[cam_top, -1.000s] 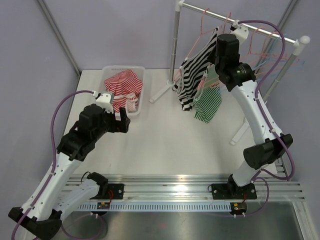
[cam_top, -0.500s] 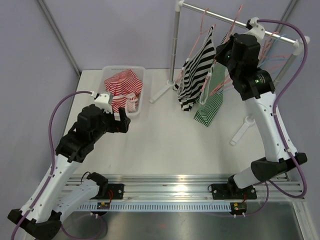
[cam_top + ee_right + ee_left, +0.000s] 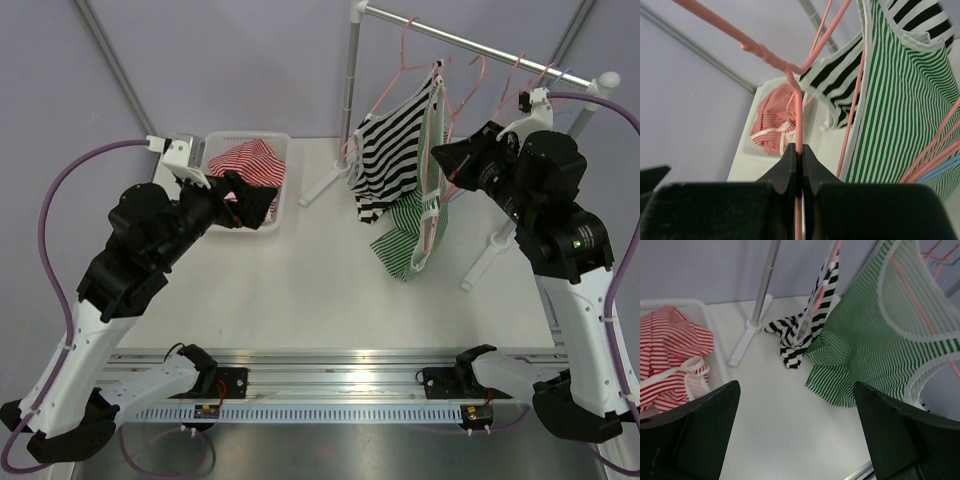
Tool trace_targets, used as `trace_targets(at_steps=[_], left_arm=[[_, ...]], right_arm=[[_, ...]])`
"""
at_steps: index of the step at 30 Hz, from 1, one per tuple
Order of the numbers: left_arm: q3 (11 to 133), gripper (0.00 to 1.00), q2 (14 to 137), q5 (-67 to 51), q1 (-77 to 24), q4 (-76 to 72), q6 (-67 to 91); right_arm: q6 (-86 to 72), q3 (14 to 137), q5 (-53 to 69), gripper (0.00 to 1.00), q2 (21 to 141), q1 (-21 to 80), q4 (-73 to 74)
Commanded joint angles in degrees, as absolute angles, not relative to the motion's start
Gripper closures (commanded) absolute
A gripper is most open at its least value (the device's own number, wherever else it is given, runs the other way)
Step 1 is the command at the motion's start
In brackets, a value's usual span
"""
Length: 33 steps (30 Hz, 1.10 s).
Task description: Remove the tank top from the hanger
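Note:
A green-and-white striped tank top point(image 3: 405, 240) hangs on a pink hanger point(image 3: 436, 205) in front of the rail point(image 3: 470, 42). My right gripper point(image 3: 440, 155) is shut on the hanger's shoulder wire, just past its neck; in the right wrist view the gripper point(image 3: 799, 147) pinches the wire, with the green top point(image 3: 900, 100) to its right. A black-and-white striped tank top point(image 3: 390, 150) hangs beside it. My left gripper point(image 3: 262, 200) is open and empty above the table, and in its own view point(image 3: 796, 385) it faces the green top point(image 3: 875, 340).
A white basket point(image 3: 283, 190) holding a red-striped garment point(image 3: 245, 160) stands at the back left, right beside my left gripper. The rack's post point(image 3: 347, 90) and foot point(image 3: 747, 337) stand behind the tops. More hangers point(image 3: 530, 75) hang on the rail's right end.
My right arm has moved out and up from the rail, bringing the hanger and green top forward and higher. My left arm has risen and turned toward the rack.

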State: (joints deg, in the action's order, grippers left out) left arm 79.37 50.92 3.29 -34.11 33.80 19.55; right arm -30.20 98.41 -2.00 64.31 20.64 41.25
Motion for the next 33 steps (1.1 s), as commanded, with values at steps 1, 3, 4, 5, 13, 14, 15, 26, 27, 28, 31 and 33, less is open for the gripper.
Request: trace_targets(at_steps=[1,3,4,5,13,14,15,26,27,28,31,33], left_arm=[[84.28,0.01,56.24,4.66,-37.79,27.52,18.90],[86.73,0.01,58.35,3.87,-39.80,24.98,18.02],[87.36,0.01,59.14,2.48,-40.51,23.83,17.58],[87.89,0.01,60.98,2.11,-41.47,22.60,17.06],[91.67,0.01,69.95,7.81,-54.66,12.66,5.11],[92.02,0.01,70.66,8.52,-55.19,12.22,4.23],[92.11,0.01,72.06,9.22,-55.54,11.17,4.04],[90.44,0.20,76.90,12.40,-55.81,5.72,2.02],[90.70,0.24,77.17,12.22,-55.81,5.54,2.02],[90.88,0.28,77.34,12.04,-55.72,5.45,2.11],[91.67,0.49,78.57,11.69,-55.81,5.80,2.37],[91.67,0.52,78.92,11.43,-55.81,5.63,2.29]], right_arm=[[-29.27,97.12,6.94,1.00,60.30,21.01,42.62],[-28.74,96.51,7.90,1.00,57.76,21.01,43.33],[-28.65,95.63,8.69,1.00,56.87,21.01,43.24],[-28.30,95.10,11.40,1.00,56.17,21.09,43.16],[-27.69,94.22,27.93,1.00,51.51,21.01,45.96],[-27.86,93.96,28.91,1.00,51.24,21.01,46.14],[-27.86,93.61,30.05,1.00,50.46,21.01,46.14],[-29.27,90.53,37.35,1.00,45.71,21.09,46.41],[-29.35,90.53,37.70,1.00,45.62,21.01,46.58],[-29.18,90.53,38.14,1.00,45.62,21.01,46.50],[-28.30,90.70,37.18,1.00,45.26,21.01,47.46],[-28.13,90.53,37.18,1.00,45.00,21.01,47.46]])
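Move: The far strap of the green-striped tank top, on the hanger gripped beside its neck by the right hand, lies about 18 cm straight ahead of that hand, nearly level with it. From the empty left hand the strap is some 25 cm ahead, 34 cm right and slightly higher. The black-striped tank top hangs 17 cm ahead of the left hand, 25 cm right and 10 cm lower; the laundry basket is 25 cm ahead, 4 cm left and about 35 cm below. The green-striped tank top on its hanger is drawn back out from the rack some 18 cm and slightly left by the right hand, which keeps its grip and swings counter-clockwise, bringing the far strap round towards the left hand. The open left hand sweeps about 19 cm right to meet that strap, turning clockwise and tipping up about 15 degrees, then edges forward with its fingers half closing around the strap. ##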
